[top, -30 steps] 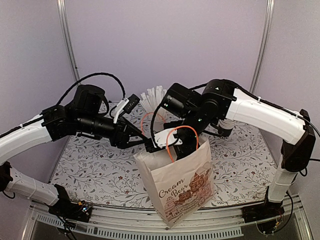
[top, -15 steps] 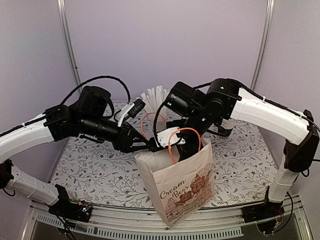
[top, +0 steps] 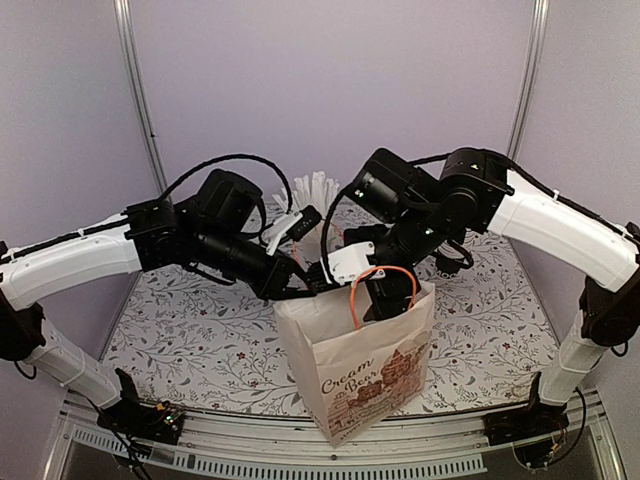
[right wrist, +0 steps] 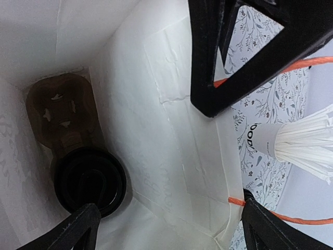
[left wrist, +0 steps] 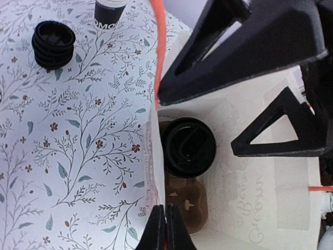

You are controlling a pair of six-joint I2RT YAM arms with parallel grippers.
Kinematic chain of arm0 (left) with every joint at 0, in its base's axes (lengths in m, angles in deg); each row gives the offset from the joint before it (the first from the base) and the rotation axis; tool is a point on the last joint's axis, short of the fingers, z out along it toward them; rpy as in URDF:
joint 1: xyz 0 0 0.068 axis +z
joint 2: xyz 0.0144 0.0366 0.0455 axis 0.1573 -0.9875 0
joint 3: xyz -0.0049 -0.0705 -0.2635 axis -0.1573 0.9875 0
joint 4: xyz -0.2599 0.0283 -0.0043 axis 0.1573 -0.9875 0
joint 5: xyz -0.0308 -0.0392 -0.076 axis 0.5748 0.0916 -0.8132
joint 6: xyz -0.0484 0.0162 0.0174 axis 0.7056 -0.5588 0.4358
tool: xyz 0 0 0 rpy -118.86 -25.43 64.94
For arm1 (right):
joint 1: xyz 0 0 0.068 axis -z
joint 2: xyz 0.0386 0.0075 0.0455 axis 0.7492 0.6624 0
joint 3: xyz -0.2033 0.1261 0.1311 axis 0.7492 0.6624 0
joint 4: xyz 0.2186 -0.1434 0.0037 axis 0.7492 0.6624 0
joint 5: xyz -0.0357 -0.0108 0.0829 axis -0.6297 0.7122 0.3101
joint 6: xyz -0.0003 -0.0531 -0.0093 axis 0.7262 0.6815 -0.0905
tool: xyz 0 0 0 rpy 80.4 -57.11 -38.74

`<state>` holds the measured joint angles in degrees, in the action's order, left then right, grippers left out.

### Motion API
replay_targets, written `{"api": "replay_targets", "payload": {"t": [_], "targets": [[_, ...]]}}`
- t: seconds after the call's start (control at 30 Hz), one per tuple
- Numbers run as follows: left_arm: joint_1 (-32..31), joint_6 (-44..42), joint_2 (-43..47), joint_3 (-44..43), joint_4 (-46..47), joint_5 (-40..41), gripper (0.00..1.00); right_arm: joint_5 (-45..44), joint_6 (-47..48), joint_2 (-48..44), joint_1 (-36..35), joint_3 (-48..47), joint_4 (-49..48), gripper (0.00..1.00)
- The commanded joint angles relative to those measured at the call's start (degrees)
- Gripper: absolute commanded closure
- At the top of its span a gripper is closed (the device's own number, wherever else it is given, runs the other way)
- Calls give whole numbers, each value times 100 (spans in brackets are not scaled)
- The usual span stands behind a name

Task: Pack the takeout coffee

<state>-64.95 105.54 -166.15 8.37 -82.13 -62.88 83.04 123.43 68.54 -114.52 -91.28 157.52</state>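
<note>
The takeout coffee (left wrist: 189, 147), a black cup with a round black lid, stands inside the white paper bag (top: 365, 360). It sits in a brown cardboard carrier (left wrist: 186, 200) at the bag's bottom. The right wrist view also looks down on the coffee (right wrist: 91, 182) and the carrier (right wrist: 60, 114). My left gripper (left wrist: 166, 229) is shut on the bag's left rim, where an orange handle (left wrist: 158, 62) joins. Over the bag's mouth my right gripper (right wrist: 174, 229) stands wide open and holds nothing. In the top view the left gripper (top: 318, 283) and the right gripper (top: 380, 295) meet at the bag's top.
A stack of black cups (left wrist: 52, 44) and a white cup of straws (left wrist: 110, 13) stand on the floral table (top: 200, 340) behind the bag. The straws (top: 315, 190) fan out between the two arms. The bag stands near the table's front edge.
My left gripper has closed on the bag's rim. Both arms have moved right, the left gripper a little down and the right one a little up, and the bag's top has shifted right with them.
</note>
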Motion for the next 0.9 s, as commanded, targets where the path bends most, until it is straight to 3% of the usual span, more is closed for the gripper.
{"api": "replay_targets", "payload": {"t": [0.0, 0.23, 0.6, 0.87], "targets": [[-84, -338, -143, -476, 32, 59, 100, -352, 206, -649, -25, -170, -376, 1], [-79, -935, -750, -1097, 29, 39, 100, -1216, 520, -999, -20, -318, -1145, 1], [103, -1525, -1529, -1809, 65, -68, 100, -1711, 913, -1489, 124, -541, -1610, 1], [127, -2366, -2024, -2791, -739, 375, 100, -1563, 957, -2096, 1049, -589, -1937, 1]]}}
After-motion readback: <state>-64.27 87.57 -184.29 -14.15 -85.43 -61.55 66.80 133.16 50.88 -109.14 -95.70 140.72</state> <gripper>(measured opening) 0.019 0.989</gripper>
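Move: The left hand already pinches the bag's far rim near its left corner; the bag's middle lies about 9 cm right, 4 cm back and 12 cm below it. From the right hand, open in the bag mouth, that middle is some 3 cm back, 2 cm left and 12 cm down. The black lid stack stands roughly 25 cm ahead of the left hand and 13 cm right, the straw cup 25 cm ahead and level sideways, both about 20 cm below. Left hand, still pinching, drags the bag some 8 cm right and forward; open right hand rises 20 cm clear. ##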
